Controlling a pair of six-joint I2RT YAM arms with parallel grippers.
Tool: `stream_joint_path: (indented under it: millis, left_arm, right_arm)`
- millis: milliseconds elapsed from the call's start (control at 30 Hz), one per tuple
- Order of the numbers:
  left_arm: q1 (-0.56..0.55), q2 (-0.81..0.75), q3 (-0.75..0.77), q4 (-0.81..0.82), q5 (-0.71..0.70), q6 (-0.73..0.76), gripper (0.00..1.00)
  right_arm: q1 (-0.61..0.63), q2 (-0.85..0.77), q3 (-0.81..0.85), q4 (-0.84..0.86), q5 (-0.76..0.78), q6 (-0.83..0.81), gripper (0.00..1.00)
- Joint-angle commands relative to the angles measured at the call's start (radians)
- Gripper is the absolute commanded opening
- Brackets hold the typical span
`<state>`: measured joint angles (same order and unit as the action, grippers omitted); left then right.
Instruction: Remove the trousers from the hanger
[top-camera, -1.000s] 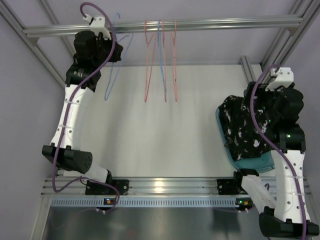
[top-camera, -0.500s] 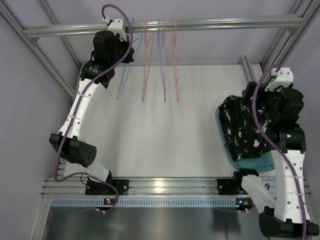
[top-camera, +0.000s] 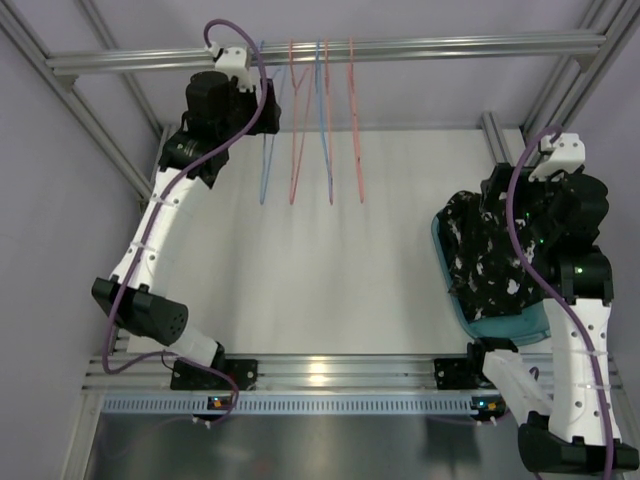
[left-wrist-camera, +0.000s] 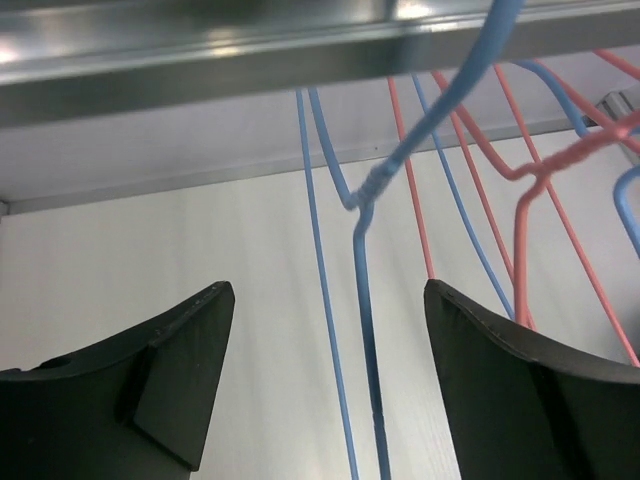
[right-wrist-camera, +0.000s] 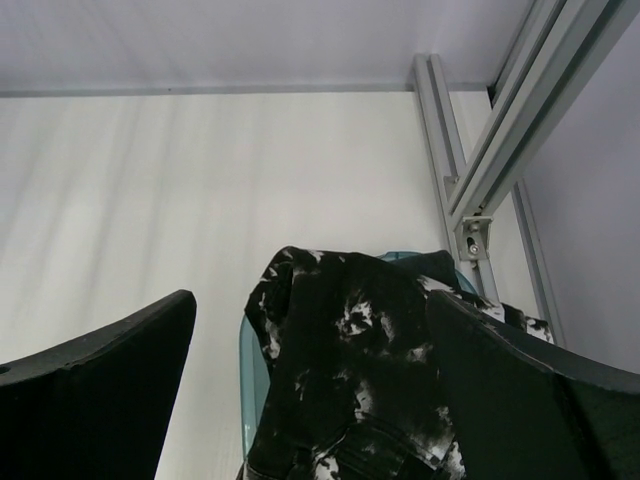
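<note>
A bare blue hanger hangs from the top rail. My left gripper is up at the rail with its jaws open. The blue hanger's wire runs down between the jaws, touching neither finger. The trousers, black with white splotches, lie heaped in a teal bin at the right. My right gripper hovers open high above the trousers, holding nothing.
Red and blue empty hangers hang close together on the rail just right of the blue one. Aluminium frame posts rise at the back corners. The white tabletop lies between the arms.
My left gripper carried the blue hanger rightward along the rail toward the others, then opened and let it go. The hanger now hangs straight. The right arm stayed still.
</note>
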<state>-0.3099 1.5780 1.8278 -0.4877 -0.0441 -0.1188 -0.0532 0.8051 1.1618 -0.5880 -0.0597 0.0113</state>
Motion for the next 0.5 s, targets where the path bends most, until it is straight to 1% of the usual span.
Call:
stream_joint_path:
  millis: [0,67,100,133,167,233,267,300,367,433,467]
  left_arm:
    - [0.005,-0.119,-0.042,0.064,-0.010,0.011,0.84]
    - [0.021,-0.169,-0.076,0.063,0.003,0.008,0.91]
    - [0.031,-0.188,-0.090,0.063,0.018,-0.005,0.94]
    - [0.043,-0.205,-0.104,0.064,0.038,-0.019,0.95]
    - [0.084,-0.240,-0.129,0.064,0.049,-0.034,0.95]
    - [0.133,-0.272,-0.162,0.063,0.116,-0.088,0.97]
    - [0.188,-0.315,-0.198,0.064,0.137,-0.106,0.97]
    - [0.216,-0.334,-0.218,0.064,0.162,-0.143,0.98]
    - [0.285,-0.378,-0.281,0.063,0.200,-0.159,0.98]
    - [0.302,-0.444,-0.327,0.060,0.225,-0.148,0.98]
    - [0.348,-0.464,-0.376,0.060,0.231,-0.145,0.98]
  right_arm:
    - [-0.014,0.003,0.052,0.013,-0.031,-0.002,0.99]
    - [-0.014,0.012,0.061,0.016,-0.043,-0.002,0.99]
    - [-0.014,0.016,0.064,0.016,-0.048,-0.034,0.99]
    - [-0.014,0.017,0.067,0.017,-0.057,-0.037,0.99]
    - [-0.013,0.022,0.068,0.020,-0.061,-0.040,0.99]
    - [-0.014,0.025,0.072,0.024,-0.078,-0.047,0.99]
    - [-0.014,0.028,0.073,0.024,-0.084,-0.050,0.99]
    - [-0.014,0.029,0.073,0.024,-0.092,-0.056,0.99]
    - [-0.013,0.032,0.073,0.017,-0.117,-0.062,0.99]
    - [-0.014,0.032,0.062,0.014,-0.141,-0.076,0.99]
    - [-0.014,0.032,0.058,0.013,-0.152,-0.083,0.99]
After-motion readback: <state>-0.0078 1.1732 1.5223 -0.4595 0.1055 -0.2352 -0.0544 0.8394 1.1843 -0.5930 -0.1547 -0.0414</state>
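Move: The left hand's fingers, already well apart, straddle the blue hanger just hung up: its neck is about 3 cm ahead, 1 cm to the right and 3 cm above. The nearest red hanger's neck hangs some 5 cm to the hand's right, 3 cm ahead and 3 cm up. The rail runs across about 2 cm ahead and 9 cm above. From the right hand, the blue hanger's neck is roughly 18 cm ahead, 42 cm left and 5 cm up. Leaving the blue hanger on the rail, the left hand draws back out from around its neck, rising slightly, then sweeps to its left away from the row of hangers, ending about 11 cm left and 9 cm back. The fingers spread the rest of the way open and the wrist turns some 10 degrees counter-clockwise. ##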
